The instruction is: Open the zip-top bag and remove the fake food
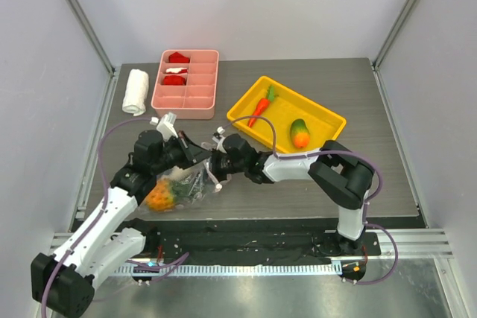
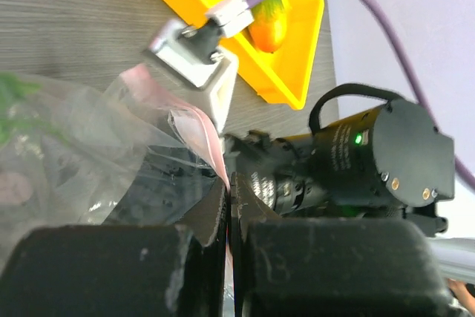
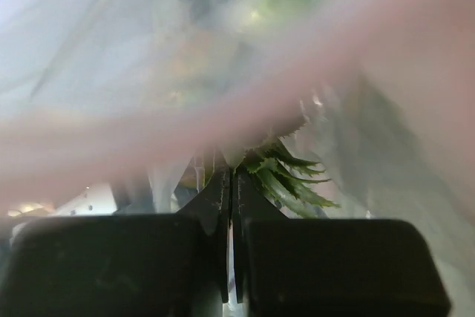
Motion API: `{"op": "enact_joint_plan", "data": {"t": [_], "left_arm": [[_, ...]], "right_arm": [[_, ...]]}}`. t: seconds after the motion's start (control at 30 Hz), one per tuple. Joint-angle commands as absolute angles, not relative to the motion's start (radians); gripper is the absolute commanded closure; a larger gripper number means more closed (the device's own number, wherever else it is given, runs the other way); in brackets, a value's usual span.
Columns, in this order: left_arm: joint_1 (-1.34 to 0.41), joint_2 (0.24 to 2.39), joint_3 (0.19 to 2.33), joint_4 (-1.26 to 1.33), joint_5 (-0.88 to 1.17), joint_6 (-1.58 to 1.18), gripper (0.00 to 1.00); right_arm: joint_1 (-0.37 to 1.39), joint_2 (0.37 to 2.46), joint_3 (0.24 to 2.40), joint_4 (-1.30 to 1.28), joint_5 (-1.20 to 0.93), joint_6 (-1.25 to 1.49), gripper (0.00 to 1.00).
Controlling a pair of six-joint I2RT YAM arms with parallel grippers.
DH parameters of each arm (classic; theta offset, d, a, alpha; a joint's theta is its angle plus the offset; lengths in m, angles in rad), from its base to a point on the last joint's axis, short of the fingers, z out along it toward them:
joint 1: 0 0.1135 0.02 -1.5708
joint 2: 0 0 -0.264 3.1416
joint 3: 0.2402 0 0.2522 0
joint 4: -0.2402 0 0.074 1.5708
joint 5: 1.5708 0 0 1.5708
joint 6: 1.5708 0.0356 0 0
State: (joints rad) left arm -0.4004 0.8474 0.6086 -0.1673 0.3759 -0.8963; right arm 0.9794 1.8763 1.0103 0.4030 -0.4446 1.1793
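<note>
The zip-top bag lies near the table's front left, and both arms meet at its raised top edge. A yellow pineapple and a pale piece show through the plastic. My left gripper is shut on the pink zip strip, its tips pinching the film. My right gripper faces it from the right. In the right wrist view its jaws are shut inside the bag, at the pineapple's green leaves. A carrot and a mango lie in the yellow tray.
A pink divided tray with red-and-white pieces stands at the back, with a rolled white towel to its left. The yellow tray is close behind the right wrist. Grey walls close in the table's sides.
</note>
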Motion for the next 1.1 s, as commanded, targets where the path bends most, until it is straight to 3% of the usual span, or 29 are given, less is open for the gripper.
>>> {"op": "enact_joint_plan", "data": {"t": [0.0, 0.17, 0.47, 0.77, 0.9, 1.07], "left_arm": [[-0.397, 0.744, 0.614, -0.258, 0.257, -0.825, 1.00], [-0.397, 0.638, 0.614, -0.308, 0.184, -0.790, 1.00], [-0.399, 0.658, 0.600, -0.246, 0.212, -0.825, 1.00], [-0.399, 0.699, 0.635, -0.259, 0.187, -0.815, 1.00], [-0.397, 0.701, 0.615, -0.256, 0.163, -0.810, 1.00], [-0.397, 0.733, 0.617, -0.229, 0.132, -0.813, 1.00]], "right_arm": [[0.959, 1.724, 1.047, 0.347, -0.326, 0.954, 0.98], [0.960, 1.585, 1.164, 0.040, -0.157, 0.753, 0.99], [0.974, 1.621, 1.503, -0.156, -0.235, 0.634, 0.99], [0.985, 1.566, 1.779, -0.398, -0.086, 0.488, 0.99], [0.956, 1.493, 1.792, -0.525, 0.129, 0.460, 0.99], [0.942, 1.456, 1.723, -0.532, 0.069, 0.472, 0.99]]}}
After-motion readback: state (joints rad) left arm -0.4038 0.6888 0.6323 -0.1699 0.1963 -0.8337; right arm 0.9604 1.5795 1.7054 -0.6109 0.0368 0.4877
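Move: The right hand, already shut on the pineapple's leaves inside the bag, has the yellow bin's middle about 17 cm ahead, 25 cm right and 8 cm below. The pineapple's body lies some 16 cm left of this hand, 8 cm back and 5 cm down; the carrot in the bin is 20 cm ahead, 17 cm right. From the left hand, holding the bag's rim, the body is about 17 cm left, 12 cm back and well below. Right hand keeps the leaves pinched and hoists about 20 cm up; left holds the rim, rising some 5 cm. ##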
